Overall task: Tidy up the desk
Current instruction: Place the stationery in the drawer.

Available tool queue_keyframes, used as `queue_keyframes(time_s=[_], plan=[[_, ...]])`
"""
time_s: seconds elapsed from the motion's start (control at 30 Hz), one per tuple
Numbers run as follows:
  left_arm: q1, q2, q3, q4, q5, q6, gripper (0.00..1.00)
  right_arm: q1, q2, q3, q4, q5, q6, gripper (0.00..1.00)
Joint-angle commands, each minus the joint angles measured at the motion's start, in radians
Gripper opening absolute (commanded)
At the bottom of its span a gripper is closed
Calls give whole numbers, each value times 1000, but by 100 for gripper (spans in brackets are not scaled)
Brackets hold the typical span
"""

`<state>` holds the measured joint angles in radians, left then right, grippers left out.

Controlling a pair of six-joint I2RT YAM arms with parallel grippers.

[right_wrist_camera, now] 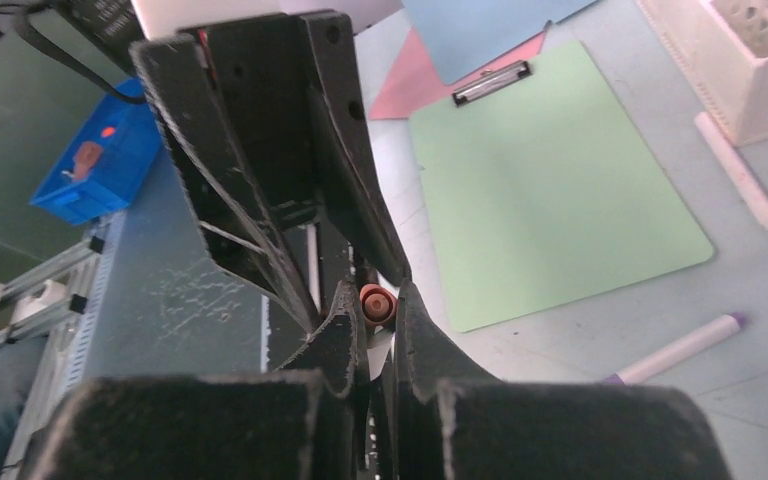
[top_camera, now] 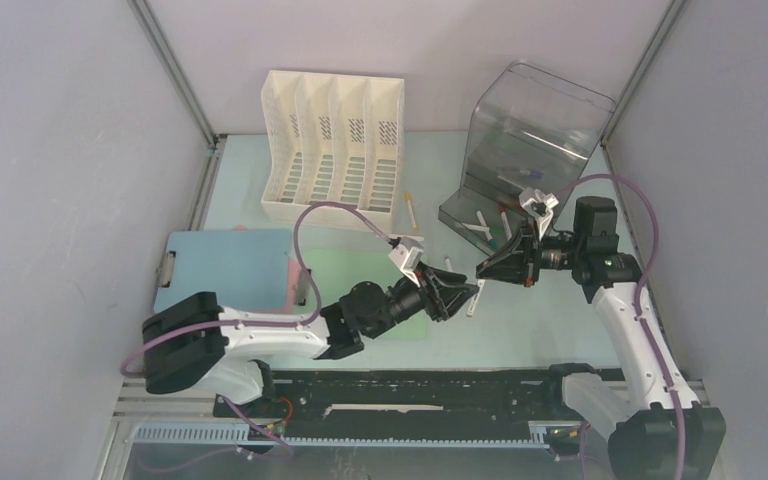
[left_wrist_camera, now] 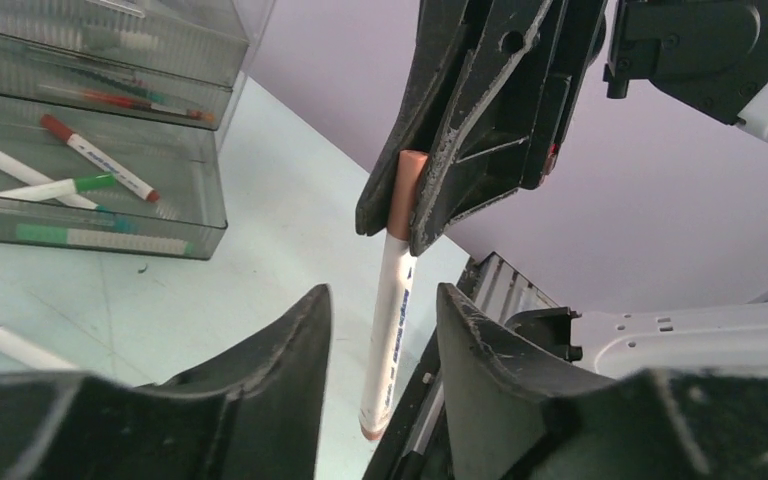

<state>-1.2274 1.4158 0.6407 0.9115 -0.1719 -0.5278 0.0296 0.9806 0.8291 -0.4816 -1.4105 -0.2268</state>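
Above the pale green desk (top_camera: 560, 310) the two grippers meet tip to tip. My right gripper (right_wrist_camera: 375, 295) is shut on the orange-brown cap of a white marker (left_wrist_camera: 392, 320). The marker hangs from the right gripper (left_wrist_camera: 392, 232), pointing down toward the desk's near edge. My left gripper (left_wrist_camera: 382, 300) is open, its fingers standing on either side of the marker's barrel with a gap on both sides. In the top view the left gripper (top_camera: 465, 295) and right gripper (top_camera: 485, 270) are near the middle of the desk. The orange cap end (right_wrist_camera: 375, 303) shows between the right fingers.
A clear drawer box (top_camera: 520, 150) with several markers in its tray (left_wrist_camera: 90, 200) stands at the back right. A white file rack (top_camera: 332, 140) is at the back. A blue clipboard (top_camera: 225, 265) and green clipboard (right_wrist_camera: 550, 170) lie left. A purple-capped marker (right_wrist_camera: 675, 348) lies loose.
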Motion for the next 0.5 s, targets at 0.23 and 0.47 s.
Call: queue_keyframes(time_s=[0.23, 0.47], plan=[[-2, -259, -117, -201, -180, 160, 81, -22, -103, 18, -74, 269, -226, 0], [15, -419, -217, -304, -345, 153, 100, -22, -145, 19, -55, 478, -261, 0]])
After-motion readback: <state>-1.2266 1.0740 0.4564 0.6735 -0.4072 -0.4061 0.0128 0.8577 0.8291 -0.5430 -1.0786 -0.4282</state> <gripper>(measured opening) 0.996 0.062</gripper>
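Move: The right hand, holding the orange-capped marker, has the open drawer about 20 cm ahead and 8 cm to its right, some 19 cm lower. The purple marker lies about 6 cm ahead and 3 cm left of this hand, 21 cm down. From the left hand the drawer is some 23 cm ahead, 12 cm right and 18 cm below; the green clipboard's middle is about 19 cm left, 6 cm ahead and 20 cm down. Right hand carries its marker 3 cm forward and right towards the drawer, sinking; left withdraws 9 cm left, opening. ##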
